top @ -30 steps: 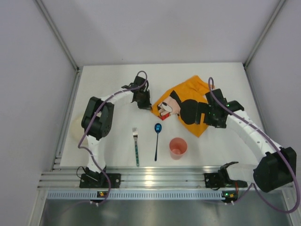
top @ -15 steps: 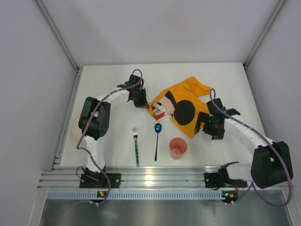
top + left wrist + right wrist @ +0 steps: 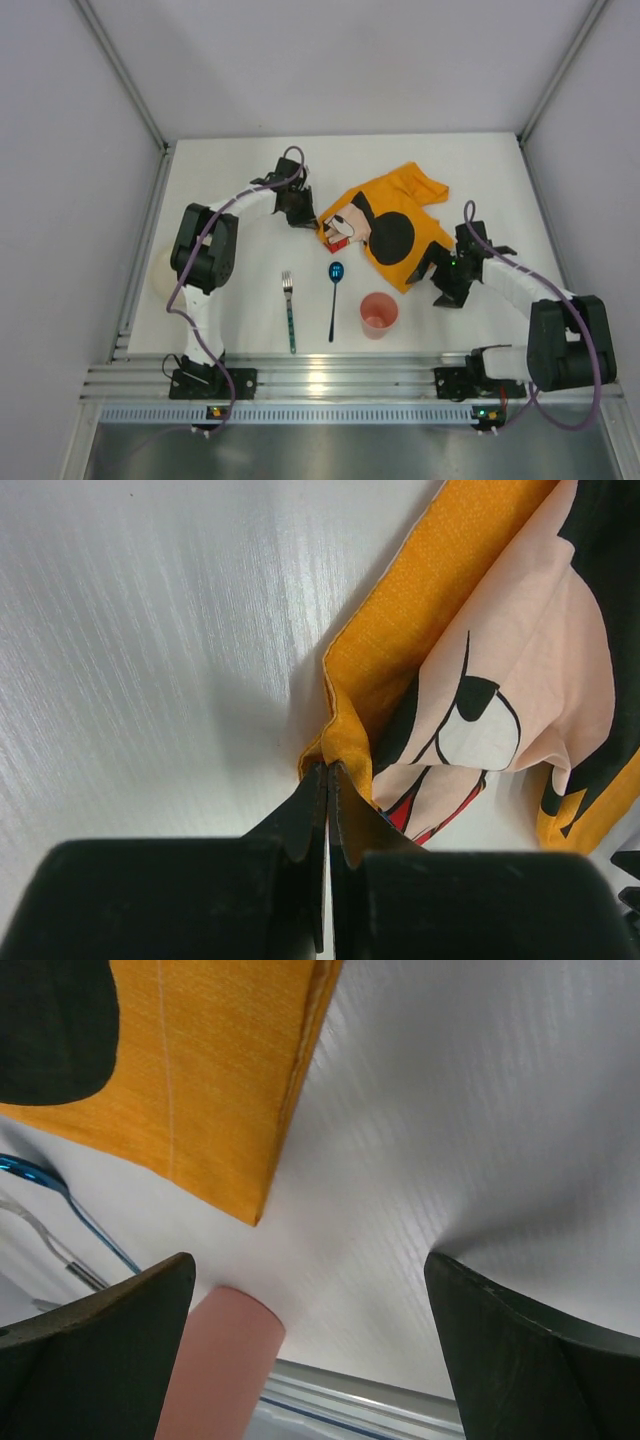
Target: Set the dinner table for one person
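Note:
The white dinner table (image 3: 230, 170) carries an orange cartoon-mouse placemat (image 3: 395, 225), partly crumpled at its far corner. My left gripper (image 3: 312, 222) is shut on the placemat's left corner; the left wrist view shows the jaws (image 3: 328, 770) pinching the orange cloth (image 3: 480, 600). My right gripper (image 3: 438, 283) is open and empty, just off the placemat's near corner. In the right wrist view it (image 3: 308, 1260) hangs over bare table, with the placemat (image 3: 220, 1080) ahead on the left. A pink cup (image 3: 379, 315), a blue spoon (image 3: 334, 295) and a fork (image 3: 289, 310) lie near the front.
A cream plate (image 3: 160, 275) shows at the table's left edge, partly behind the left arm. The ribbed aluminium rail (image 3: 330, 380) runs along the near edge. The right wrist view shows the cup (image 3: 220, 1360) close by its left finger, and the spoon (image 3: 40, 1175).
My right gripper has come down, still open, and moved slightly toward the near side. The placemat lies flatter. My left gripper still holds the left corner.

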You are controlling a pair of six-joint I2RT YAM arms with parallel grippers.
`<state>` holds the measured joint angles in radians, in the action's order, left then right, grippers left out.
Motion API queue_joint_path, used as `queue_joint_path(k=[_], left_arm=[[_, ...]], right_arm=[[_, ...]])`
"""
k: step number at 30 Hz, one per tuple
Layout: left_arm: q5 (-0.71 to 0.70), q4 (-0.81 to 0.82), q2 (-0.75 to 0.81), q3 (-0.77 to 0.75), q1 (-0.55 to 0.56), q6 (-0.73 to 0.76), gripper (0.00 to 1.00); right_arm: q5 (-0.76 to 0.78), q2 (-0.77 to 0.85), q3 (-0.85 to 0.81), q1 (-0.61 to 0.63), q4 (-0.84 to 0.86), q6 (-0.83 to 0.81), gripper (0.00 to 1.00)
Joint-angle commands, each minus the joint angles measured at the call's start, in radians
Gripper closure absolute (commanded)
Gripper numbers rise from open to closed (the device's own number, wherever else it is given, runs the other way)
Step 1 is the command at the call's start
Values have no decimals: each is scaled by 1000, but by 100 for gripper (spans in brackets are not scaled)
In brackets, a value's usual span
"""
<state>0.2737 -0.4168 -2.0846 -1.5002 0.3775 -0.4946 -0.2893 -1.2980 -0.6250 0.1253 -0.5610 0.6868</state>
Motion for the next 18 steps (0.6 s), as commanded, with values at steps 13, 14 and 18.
queue_joint_path(k=[13,14,18], left_arm=[[62,6,26,26,0,56,100],[68,6,24,24,0,56,100],[78,3,28,21,0,59,100]], right_arm=[[-157,-191,160,-118,398,174,0],[-163,-204,162,-118,424,184,0],[-178,-257,151,-118,510,240,0]])
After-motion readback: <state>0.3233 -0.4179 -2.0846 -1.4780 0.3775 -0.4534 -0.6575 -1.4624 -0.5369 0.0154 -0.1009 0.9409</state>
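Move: The near corner of the orange napkin lies about 3 cm to the left of my open right hand and 1 cm ahead, some 2 cm below it. The pink cup stands about 9 cm back and 10 cm left of that hand, the middle of the blue spoon roughly 19 cm left and 4 cm back. From my left hand, still pinching the napkin's left end, that near corner is some 20 cm back and 20 cm to the right. I sweep my wide-open right hand low over the table, about 5 cm forward and 3 to 4 cm left, in over the napkin's near right edge, rolling it some 25 degrees so the fingertips swing left; the rear finger comes right up to the near corner. My left hand keeps its pinch and eases back about 1 cm. ##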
